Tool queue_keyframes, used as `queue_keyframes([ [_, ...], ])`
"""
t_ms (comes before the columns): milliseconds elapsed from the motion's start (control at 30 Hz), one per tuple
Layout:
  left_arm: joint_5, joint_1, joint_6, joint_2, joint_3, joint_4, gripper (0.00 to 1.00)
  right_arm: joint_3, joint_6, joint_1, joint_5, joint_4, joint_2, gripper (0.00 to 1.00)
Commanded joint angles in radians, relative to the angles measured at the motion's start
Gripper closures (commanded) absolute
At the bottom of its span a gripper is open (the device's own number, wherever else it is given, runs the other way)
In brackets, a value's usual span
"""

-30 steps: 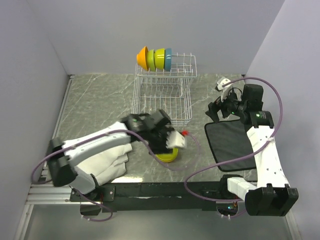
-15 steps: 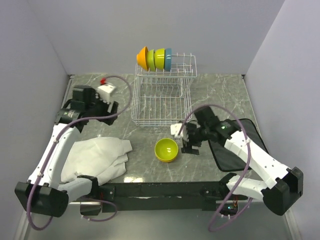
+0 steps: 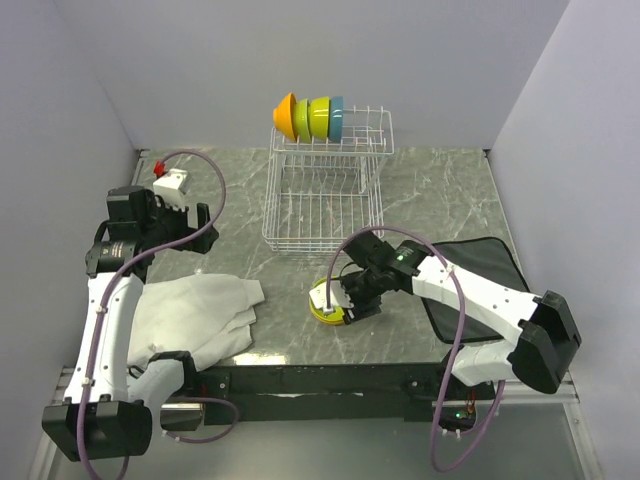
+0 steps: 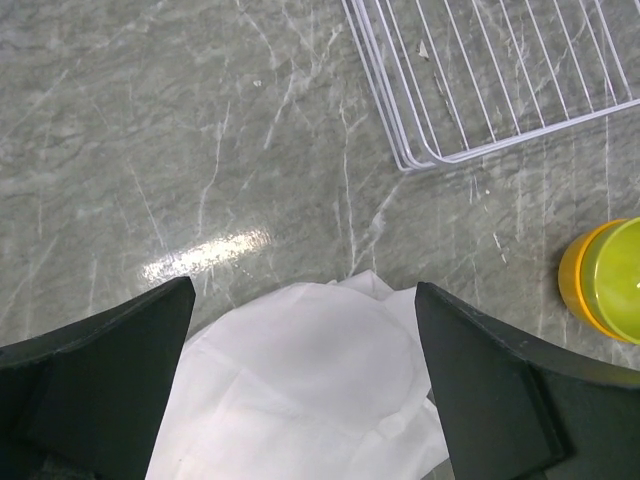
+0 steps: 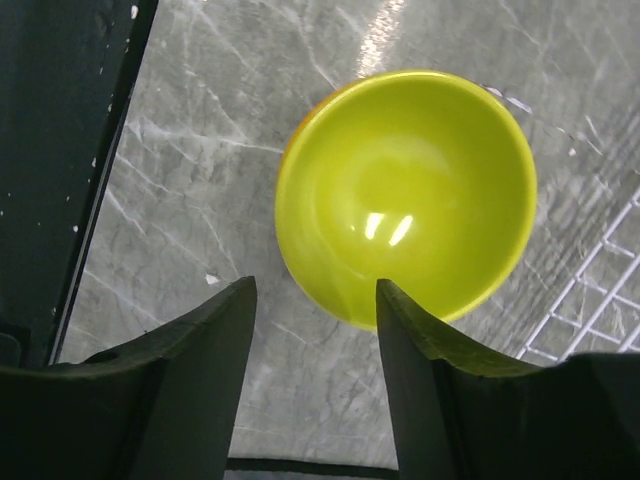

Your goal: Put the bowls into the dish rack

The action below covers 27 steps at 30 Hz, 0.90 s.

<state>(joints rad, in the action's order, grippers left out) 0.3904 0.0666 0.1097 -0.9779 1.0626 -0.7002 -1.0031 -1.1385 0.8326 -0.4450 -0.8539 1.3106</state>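
Observation:
A lime-green bowl (image 3: 328,303) nested in an orange one (image 5: 405,195) sits upright on the table in front of the white wire dish rack (image 3: 325,205). My right gripper (image 3: 347,300) hangs low over its near rim, open (image 5: 315,290). One finger (image 5: 430,370) overlaps the rim and the other (image 5: 200,380) stands outside the bowl. Several bowls, orange (image 3: 286,115), lime (image 3: 319,118) and blue (image 3: 337,118), stand on edge in the rack's raised tier. My left gripper (image 3: 195,215) is wide open and empty (image 4: 305,290) over the cloth, far left of the rack. The bowl (image 4: 612,280) shows at that view's right edge.
A crumpled white cloth (image 3: 200,315) lies at the front left. A black mat (image 3: 470,280) lies at the right, under my right arm. Grey walls close the table on three sides. The rack's lower grid base (image 4: 500,70) holds nothing.
The left arm drew back from the bowl to the far left and opened wide. The right arm swung in from the right onto the bowl, and its jaws narrowed.

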Motion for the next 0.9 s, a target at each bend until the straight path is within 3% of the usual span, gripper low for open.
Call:
queue_keyframes([
  [0, 0.045, 0.016, -0.028, 0.018, -0.018, 0.036, 0.01, -0.032, -0.076, 0.03, 0.034, -0.017, 0.028, 0.43],
  [33, 0.044, 0.019, -0.028, 0.019, -0.021, 0.038, 0.01, -0.035, -0.081, 0.034, 0.035, -0.019, 0.038, 0.47],
  [400, 0.038, 0.024, -0.028, 0.022, -0.046, 0.047, 0.01, -0.051, -0.102, 0.053, 0.055, -0.008, 0.114, 0.54],
  [633, 0.041, 0.025, -0.03, 0.021, -0.069, 0.065, 0.01, -0.083, -0.124, 0.053, 0.057, -0.042, 0.136, 0.74],
  [867, 0.039, 0.027, -0.027, 0.022, -0.082, 0.076, 0.01, -0.075, -0.132, 0.056, 0.068, -0.053, 0.134, 0.85],
])
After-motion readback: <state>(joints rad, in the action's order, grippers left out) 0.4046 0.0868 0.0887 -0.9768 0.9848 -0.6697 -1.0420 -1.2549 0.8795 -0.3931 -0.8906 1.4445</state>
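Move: The green bowl, nested in the orange bowl, has its middle about 3 cm ahead, 3 cm left and 5 cm below the right hand, which points down over its rim nearest the base and to the right. The orange bowl is directly beneath, some 6 cm below the hand. The dish rack's middle is about 22 cm ahead and 3 cm left, roughly level in height. From the left hand the green bowl is about 10 cm back, 26 cm right and 17 cm below. The right fingers come down astride the green bowl's rim at its near right side and close from a bit over half open to nearly shut, pinching it; the hand sinks a little under 3 cm, nearly straight down, mostly before the main closing, and turns about 10 degrees, the fingers pointing more steeply down. The left hand, clear of everything and wide open, sinks about 2.5 cm. ##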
